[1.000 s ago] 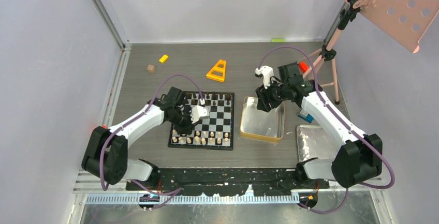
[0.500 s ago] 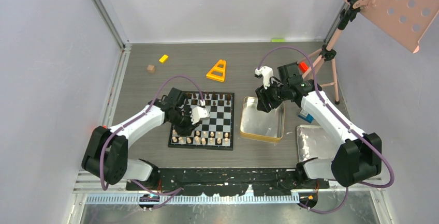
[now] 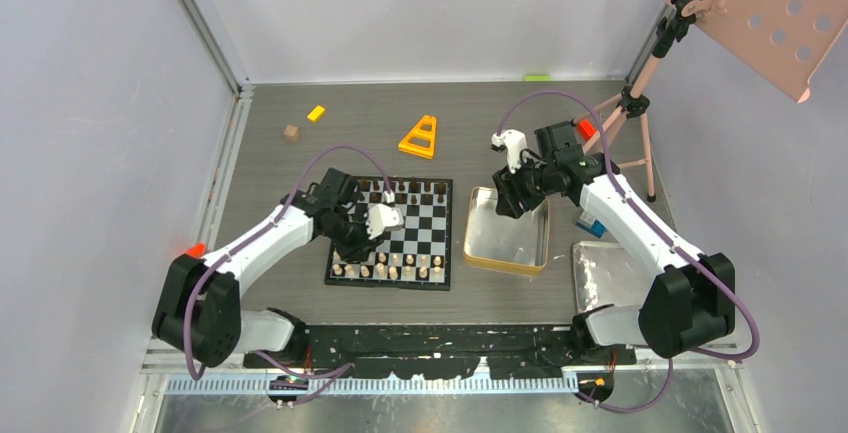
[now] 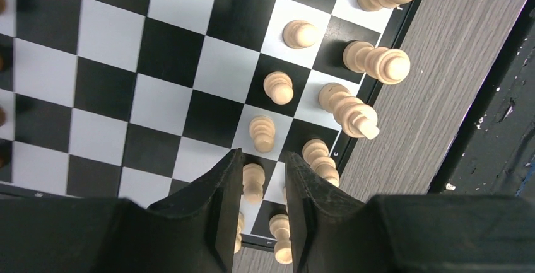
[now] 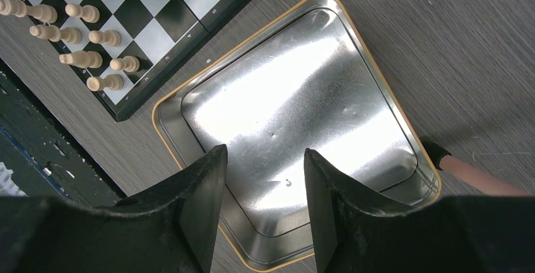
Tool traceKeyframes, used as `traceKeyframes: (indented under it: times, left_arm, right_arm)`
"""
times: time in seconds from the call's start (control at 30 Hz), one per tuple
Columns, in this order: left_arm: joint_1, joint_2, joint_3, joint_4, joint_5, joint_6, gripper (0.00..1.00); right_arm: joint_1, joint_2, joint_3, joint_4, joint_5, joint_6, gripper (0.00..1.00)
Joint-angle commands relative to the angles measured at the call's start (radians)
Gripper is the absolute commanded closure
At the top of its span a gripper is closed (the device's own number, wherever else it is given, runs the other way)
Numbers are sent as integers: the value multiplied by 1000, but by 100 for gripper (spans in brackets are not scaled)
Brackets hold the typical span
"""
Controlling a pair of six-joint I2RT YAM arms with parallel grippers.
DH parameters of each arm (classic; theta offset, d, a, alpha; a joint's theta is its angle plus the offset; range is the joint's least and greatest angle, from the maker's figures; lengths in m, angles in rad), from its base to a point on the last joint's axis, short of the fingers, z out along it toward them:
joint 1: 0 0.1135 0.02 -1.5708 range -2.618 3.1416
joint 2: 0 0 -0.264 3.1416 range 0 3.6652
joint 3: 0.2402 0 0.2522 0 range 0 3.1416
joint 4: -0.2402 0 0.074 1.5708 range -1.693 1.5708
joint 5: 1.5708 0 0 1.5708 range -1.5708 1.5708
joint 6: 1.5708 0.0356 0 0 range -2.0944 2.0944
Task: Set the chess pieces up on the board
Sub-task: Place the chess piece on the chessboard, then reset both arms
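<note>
The board (image 3: 405,233) lies mid-table. Dark pieces (image 3: 405,191) line its far edge and pale pieces (image 3: 390,271) its near two rows. My left gripper (image 3: 352,246) hangs low over the board's near left corner. In the left wrist view the left gripper (image 4: 264,155) is narrowly open around a standing pale pawn (image 4: 253,181), which sits close to the left finger (image 4: 221,191) on the board (image 4: 107,90). My right gripper (image 3: 508,203) is open and empty above the gold tin (image 3: 505,238). The right wrist view shows the gripper (image 5: 265,152) over the empty tin (image 5: 296,84).
An orange triangle (image 3: 418,138), a yellow block (image 3: 316,113) and a small brown cube (image 3: 291,133) lie behind the board. A silver tray (image 3: 610,271) sits at the near right. A pink tripod (image 3: 640,113) stands at the back right.
The left arm has shifted slightly, with its gripper staying over the board's near left corner. The right arm has barely moved.
</note>
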Motion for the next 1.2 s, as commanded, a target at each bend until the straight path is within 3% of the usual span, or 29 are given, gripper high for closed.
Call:
traceKeyframes:
  times: [0.0, 0.3, 0.5, 0.7, 0.87, 1.0, 1.1, 1.17]
  left_arm:
    - [-5, -66, 57, -18, -7, -8, 66]
    - [70, -129, 168, -21, -34, -62, 64]
    - [188, -133, 242, 131, -32, -232, 57]
    - [310, -157, 240, 319, -54, -467, 41]
    - [421, -173, 212, 438, -77, -655, 21]
    - [511, -183, 197, 449, -75, -734, 13]
    - [586, -207, 184, 434, -48, -779, 4]
    - [630, -228, 178, 416, -30, -791, 1]
  right_arm:
    - [-5, -3, 38, 0, -11, -2, 46]
    - [-34, -14, 93, 3, 79, 14, 43]
    - [-114, 27, 201, 11, 140, 96, 39]
    - [-223, 35, 245, 48, 177, 198, 34]
    - [-270, 13, 232, 111, 238, 249, 22]
    - [-278, -10, 210, 119, 279, 273, 16]
    - [-279, -59, 150, 120, 315, 287, 2]
    - [-281, -112, 99, 124, 330, 300, 1]
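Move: The left hand is empty, its slightly parted fingertips just above the pale pawn third from the left, which stands roughly 3 cm straight below them. The second pawn is about 3 cm to the left of that pawn, the fourth about 3 cm to its right, and the bishop some 3 cm back of it. The right hand waits over the metal tray; from there that same pawn is about 33 cm to the left, 8 cm back and 12 cm lower. The left hand, already off the pawn, first rises almost straight up clear of the pieces, then swings forward and left, away from the board's near rows and out past its left edge, ending about 17 cm higher, some 16 cm farther forward and 13 cm farther left, as its wrist turns counter-clockwise by about 60 degrees and the fingers spread wide. The empty right hand starts a little later and draws away from over the tray to the right and forward, rising as well, while it turns clockwise and opens fully, neither hand ending in touch with anything. ##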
